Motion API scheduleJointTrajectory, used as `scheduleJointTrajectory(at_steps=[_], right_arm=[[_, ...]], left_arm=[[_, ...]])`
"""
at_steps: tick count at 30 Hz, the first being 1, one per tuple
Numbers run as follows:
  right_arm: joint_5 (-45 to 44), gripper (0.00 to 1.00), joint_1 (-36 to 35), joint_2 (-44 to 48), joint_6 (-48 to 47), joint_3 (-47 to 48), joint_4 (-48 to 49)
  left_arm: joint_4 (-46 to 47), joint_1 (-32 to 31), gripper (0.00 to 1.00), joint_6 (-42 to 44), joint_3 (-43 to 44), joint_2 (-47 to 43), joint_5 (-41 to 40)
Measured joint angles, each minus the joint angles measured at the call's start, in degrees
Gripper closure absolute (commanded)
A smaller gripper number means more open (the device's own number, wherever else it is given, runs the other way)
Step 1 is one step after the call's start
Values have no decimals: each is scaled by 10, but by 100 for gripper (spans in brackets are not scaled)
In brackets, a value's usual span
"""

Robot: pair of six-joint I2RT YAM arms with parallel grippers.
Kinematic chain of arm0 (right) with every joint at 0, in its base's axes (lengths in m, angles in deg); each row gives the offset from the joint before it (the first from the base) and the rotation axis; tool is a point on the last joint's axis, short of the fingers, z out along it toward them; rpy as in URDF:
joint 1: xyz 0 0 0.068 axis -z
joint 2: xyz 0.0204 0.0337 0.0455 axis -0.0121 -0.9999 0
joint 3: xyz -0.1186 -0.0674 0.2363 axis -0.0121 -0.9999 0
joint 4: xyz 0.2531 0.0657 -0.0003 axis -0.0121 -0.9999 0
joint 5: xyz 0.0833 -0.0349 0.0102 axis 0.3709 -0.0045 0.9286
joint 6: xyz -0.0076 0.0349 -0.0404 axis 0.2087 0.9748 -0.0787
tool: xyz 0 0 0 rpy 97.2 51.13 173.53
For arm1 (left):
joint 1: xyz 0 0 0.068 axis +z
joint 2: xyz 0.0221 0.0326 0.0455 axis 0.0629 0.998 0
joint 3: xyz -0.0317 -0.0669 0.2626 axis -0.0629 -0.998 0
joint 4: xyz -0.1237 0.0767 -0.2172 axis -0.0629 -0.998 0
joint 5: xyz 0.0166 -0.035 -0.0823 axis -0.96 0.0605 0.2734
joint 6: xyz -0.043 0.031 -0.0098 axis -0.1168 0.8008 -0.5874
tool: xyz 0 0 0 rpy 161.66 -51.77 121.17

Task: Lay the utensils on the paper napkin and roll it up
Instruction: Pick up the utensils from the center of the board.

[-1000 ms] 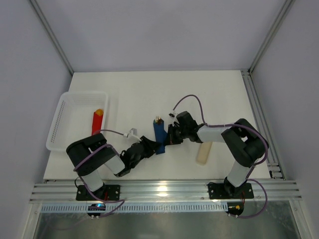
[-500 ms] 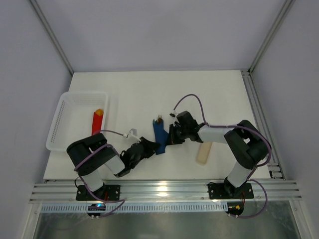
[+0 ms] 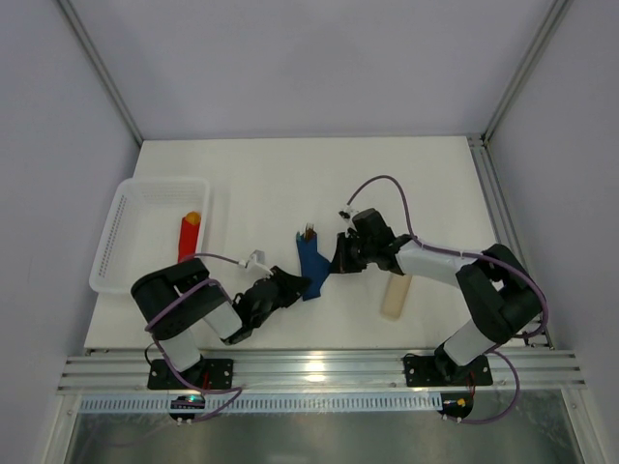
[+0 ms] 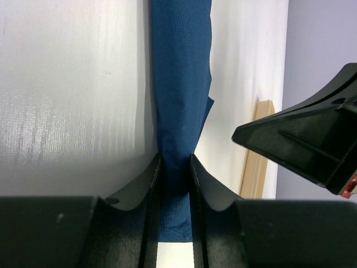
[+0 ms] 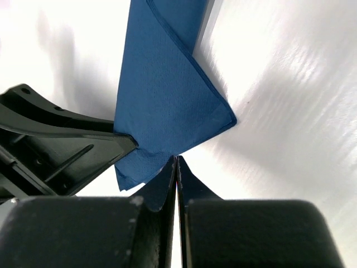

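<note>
The paper napkin (image 3: pixel 309 261) lies as a narrow navy roll near the table's middle, running away from me. Copper-brown tips of the utensils (image 3: pixel 309 232) stick out of its far end. My left gripper (image 3: pixel 298 283) is shut on the roll's near end; in the left wrist view both fingers press the blue paper napkin (image 4: pixel 181 84) at my left gripper (image 4: pixel 174 162). A loose triangular flap of the paper napkin (image 5: pixel 167 106) splays out to the right. My right gripper (image 3: pixel 338 259) is shut, and in the right wrist view its tips (image 5: pixel 176 159) touch the flap's edge.
A white basket (image 3: pixel 126 217) stands at the left edge, with a red block with an orange tip (image 3: pixel 188 237) inside it. A pale beige bar (image 3: pixel 395 295) lies to the right of the roll and shows in the left wrist view as the beige bar (image 4: pixel 257 151).
My left gripper's jaws closed in on the roll's near end. The right arm drew back to the right, and the napkin's flap now spreads wider on that side.
</note>
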Motion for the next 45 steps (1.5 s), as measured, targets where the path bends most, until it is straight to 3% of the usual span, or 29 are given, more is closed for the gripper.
scheduleJointTrajectory(at_steps=[15, 45], right_arm=[[19, 83, 6, 11, -2, 0, 2], [77, 57, -7, -80, 16, 35, 56]], left_arm=[[12, 0, 100, 9, -15, -7, 3], [-8, 0, 100, 41, -40, -52, 14]])
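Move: The folded napkin's loose right-hand flap lies some 3 cm left, 1 cm ahead and 3 cm below the shut right fingers. The utensil ends stick out of the napkin's far end, about 10 cm ahead and 7 cm left of that hand; the wooden tray lies roughly 14 cm to its right and 5 cm back. From the left hand, already pinching the napkin's near end, the flap is about 3 cm ahead and 4 cm right, near its own height. The napkin stays pinched at its near end in the left fingers, which slowly drag it about 2 cm back and to the left. Over its loose flap the right hand first lifts a little more, then dips slightly back and swings about 3 cm left, ending a bit lower while its fingers open from shut to nearly half; contact with the flap can't be seen. ##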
